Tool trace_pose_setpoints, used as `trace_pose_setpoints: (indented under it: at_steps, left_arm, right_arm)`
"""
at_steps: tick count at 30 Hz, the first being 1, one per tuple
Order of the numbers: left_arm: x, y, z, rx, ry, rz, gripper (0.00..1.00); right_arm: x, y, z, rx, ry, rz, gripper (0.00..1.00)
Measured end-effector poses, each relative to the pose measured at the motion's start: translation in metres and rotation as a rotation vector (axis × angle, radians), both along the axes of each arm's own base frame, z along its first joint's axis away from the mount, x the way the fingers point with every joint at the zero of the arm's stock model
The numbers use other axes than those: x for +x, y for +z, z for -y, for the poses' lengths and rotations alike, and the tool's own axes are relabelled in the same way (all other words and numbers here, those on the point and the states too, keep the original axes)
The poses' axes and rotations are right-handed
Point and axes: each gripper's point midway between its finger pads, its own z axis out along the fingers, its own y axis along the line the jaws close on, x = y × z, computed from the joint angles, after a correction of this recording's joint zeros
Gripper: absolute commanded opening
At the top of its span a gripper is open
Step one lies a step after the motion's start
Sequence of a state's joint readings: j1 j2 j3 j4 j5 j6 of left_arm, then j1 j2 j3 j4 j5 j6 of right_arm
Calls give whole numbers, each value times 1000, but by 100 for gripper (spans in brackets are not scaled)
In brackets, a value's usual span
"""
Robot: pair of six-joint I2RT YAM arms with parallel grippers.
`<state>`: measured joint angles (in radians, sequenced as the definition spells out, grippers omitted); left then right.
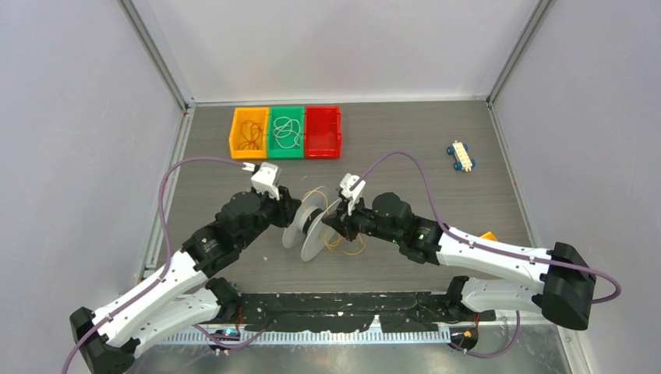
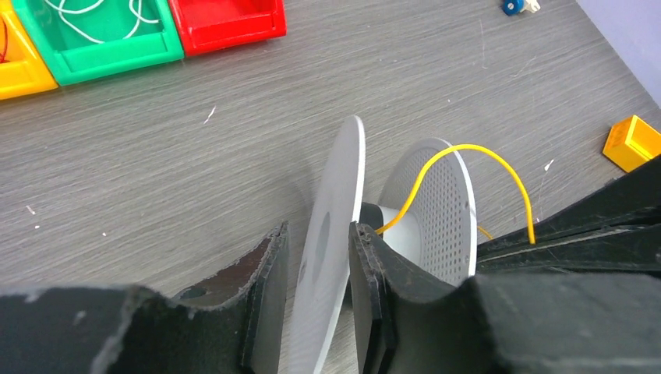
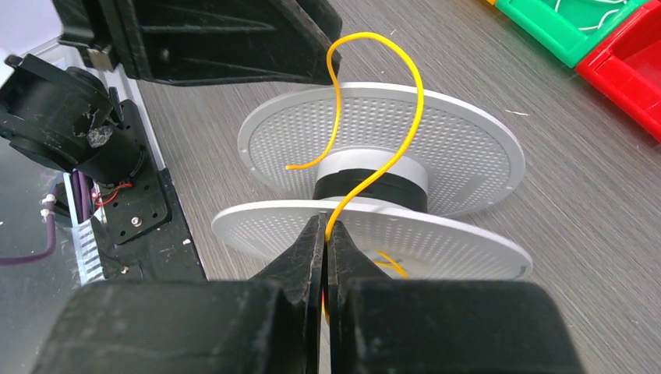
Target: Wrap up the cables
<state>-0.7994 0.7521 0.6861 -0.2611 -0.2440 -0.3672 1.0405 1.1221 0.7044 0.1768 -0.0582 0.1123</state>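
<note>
A white spool (image 1: 312,226) with two perforated flanges stands on edge mid-table between both arms. The yellow cable (image 3: 405,70) arcs up from my right gripper, its free end hanging near the spool's black-and-white hub, and loops loosely on the table beside the spool. My left gripper (image 2: 319,230) is open and straddles the edge of one flange (image 2: 343,171), with a gap visible at the left finger. My right gripper (image 3: 324,222) is shut on the cable just at the rim of the other flange (image 3: 436,241). The cable (image 2: 468,148) also curves over the far flange in the left wrist view.
Yellow (image 1: 249,132), green (image 1: 286,131) and red (image 1: 323,131) bins sit side by side at the back; the first two hold thin wires. A small toy car (image 1: 461,156) lies at the back right. An orange block (image 1: 489,235) sits by the right arm.
</note>
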Motion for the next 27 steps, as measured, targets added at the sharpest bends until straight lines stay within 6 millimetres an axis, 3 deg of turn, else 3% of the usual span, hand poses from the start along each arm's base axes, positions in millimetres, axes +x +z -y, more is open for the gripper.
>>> trace_pose_setpoints:
  at_steps: [17, 27]
  left_arm:
    - [-18, 12, -5, -6, -83, 60, 59]
    - [-15, -17, 9, 99, -164, 5, 61]
  right_arm:
    - [-3, -25, 3, -17, -4, -37, 5]
    - [-4, -27, 3, -17, -4, -40, 5]
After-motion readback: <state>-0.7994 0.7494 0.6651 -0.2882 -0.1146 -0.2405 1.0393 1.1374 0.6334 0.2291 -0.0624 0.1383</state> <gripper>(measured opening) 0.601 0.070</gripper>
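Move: The yellow cable's loose end hangs inside the spool, about 3 cm back, 4 cm right and 4 cm below the left fingertips. The spool's middle is some 2 cm back, 5 cm right and 9 cm below them, with the right flange roughly 3 cm beyond it to the right and 2 cm nearer the bases. From the right hand, which holds the cable, the spool's middle lies 1 cm ahead, 4 cm left and 8 cm below, the loose end 1 cm ahead, 6 cm left, 3 cm below. The right fingers keep the yellow cable pinched beside the right flange and sink about 3 cm, lowering it towards the hub. The empty left hand opens further, backing off about 2 cm and rising slightly, then comes down some 3 cm from that height and a little right towards the cable's end, turning about 10 degrees clockwise. ##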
